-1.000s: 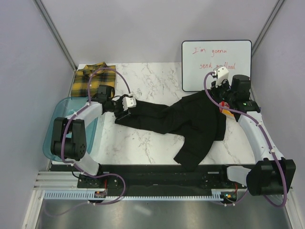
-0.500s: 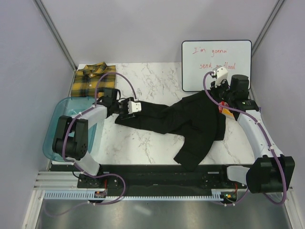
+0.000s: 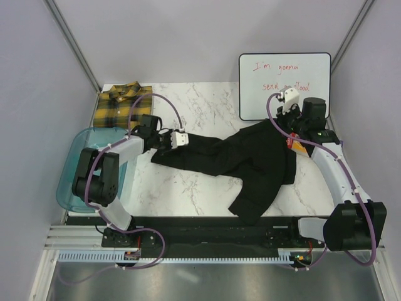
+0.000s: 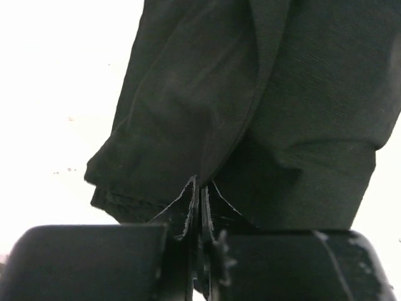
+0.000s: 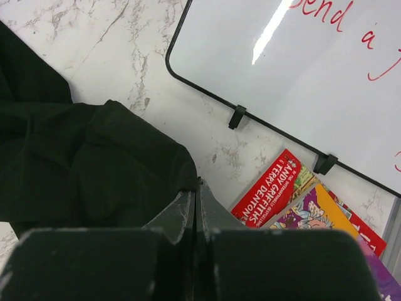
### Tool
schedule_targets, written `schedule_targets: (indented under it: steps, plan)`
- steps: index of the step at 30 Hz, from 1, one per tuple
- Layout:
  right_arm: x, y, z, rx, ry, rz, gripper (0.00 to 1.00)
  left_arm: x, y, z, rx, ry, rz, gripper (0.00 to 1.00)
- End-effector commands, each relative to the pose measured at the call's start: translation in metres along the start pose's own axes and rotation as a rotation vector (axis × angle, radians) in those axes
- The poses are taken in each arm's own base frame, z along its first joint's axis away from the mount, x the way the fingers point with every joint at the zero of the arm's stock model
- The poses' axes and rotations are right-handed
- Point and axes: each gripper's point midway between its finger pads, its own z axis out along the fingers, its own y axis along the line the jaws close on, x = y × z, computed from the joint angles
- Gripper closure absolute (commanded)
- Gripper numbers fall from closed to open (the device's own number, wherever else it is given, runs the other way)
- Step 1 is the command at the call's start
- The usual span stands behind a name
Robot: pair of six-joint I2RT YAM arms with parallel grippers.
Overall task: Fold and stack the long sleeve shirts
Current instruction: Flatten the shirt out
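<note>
A black long sleeve shirt point(image 3: 250, 160) lies spread and rumpled across the marble table, one sleeve stretched to the left. My left gripper point(image 3: 178, 139) sits at that sleeve's end. In the left wrist view its fingers point(image 4: 200, 188) are shut with a fold of the black cloth point(image 4: 282, 94) pinched between them. My right gripper point(image 3: 286, 132) is at the shirt's far right corner, below the whiteboard. It is shut point(image 5: 197, 182) with the edge of the black cloth point(image 5: 75, 169) at its tips. The yellow-and-black plaid shirt point(image 3: 119, 103) lies folded at the far left corner.
A whiteboard point(image 3: 285, 84) with red writing leans at the back right, seen close in the right wrist view as whiteboard point(image 5: 301, 69). Colourful books point(image 5: 276, 188) lie just right of the right gripper. A translucent blue tub point(image 3: 72, 175) stands at the table's left edge beside the left arm.
My left gripper slid a little to the right onto the sleeve end and closed from open onto the cloth. The right arm has stayed put.
</note>
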Motion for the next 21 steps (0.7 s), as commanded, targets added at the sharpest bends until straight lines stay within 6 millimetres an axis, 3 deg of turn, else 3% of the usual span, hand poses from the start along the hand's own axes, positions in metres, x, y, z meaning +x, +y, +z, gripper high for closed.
schedule_targets:
  steps: [1, 2, 4, 5, 9, 11, 13, 15, 19, 20, 21]
  plan:
    - [-0.049, -0.020, -0.015, 0.075, -0.122, 0.003, 1.00, -0.046, 0.069, -0.051, -0.180, -0.058, -0.156, 0.98]
    - [-0.065, -0.023, -0.022, 0.085, -0.163, 0.003, 1.00, -0.062, 0.099, -0.076, -0.256, -0.090, -0.240, 0.98]
    - [-0.087, -0.037, -0.033, 0.123, -0.230, 0.035, 1.00, -0.082, 0.126, -0.113, -0.348, -0.118, -0.310, 0.98]
    - [-0.108, -0.042, -0.044, 0.143, -0.284, 0.030, 1.00, -0.095, 0.147, -0.140, -0.418, -0.152, -0.354, 0.98]
    - [-0.166, -0.058, -0.083, 0.212, -0.448, 0.037, 1.00, -0.140, 0.168, -0.203, -0.569, -0.213, -0.326, 0.98]
    - [-0.195, -0.065, -0.112, 0.265, -0.537, 0.038, 1.00, -0.162, 0.173, -0.235, -0.644, -0.240, -0.319, 0.98]
    - [-0.212, -0.069, -0.136, 0.302, -0.599, 0.040, 1.00, -0.174, 0.172, -0.257, -0.695, -0.246, -0.305, 0.98]
    - [-0.233, -0.066, -0.173, 0.353, -0.684, 0.023, 1.00, -0.194, 0.164, -0.288, -0.753, -0.271, -0.284, 0.98]
    - [-0.265, -0.056, -0.252, 0.456, -0.860, -0.012, 1.00, -0.236, 0.133, -0.341, -0.822, -0.355, -0.210, 0.98]
    - [-0.275, -0.048, -0.284, 0.485, -0.922, -0.034, 1.00, -0.252, 0.119, -0.362, -0.857, -0.390, -0.178, 0.98]
    - [-0.279, -0.045, -0.301, 0.510, -0.953, -0.043, 1.00, -0.258, 0.112, -0.373, -0.877, -0.404, -0.168, 0.98]
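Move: The black shirt lies spread between the hands, already pinched by both: its middle is roughly 27 cm to the right of the left hand and level with it, the hand low at the cloth. From the right hand, holding a corner up, that middle lies about 19 cm left, 4 cm back and 18 cm down. The books are some 13 cm to the right of the right hand, none ahead, 18 cm below; the plaid cloth is about 20 cm left of the left hand and 20 cm ahead. The shirt is hoisted by both hands together, each keeping its shut grip: the left swings up fast by about 40 cm, the right by nearly 30, both arcing forward a little and then back. They also draw some 10 cm farther apart sideways, while both wrists tip up until the fingers point roughly level, the left's also turning counter-clockwise. ##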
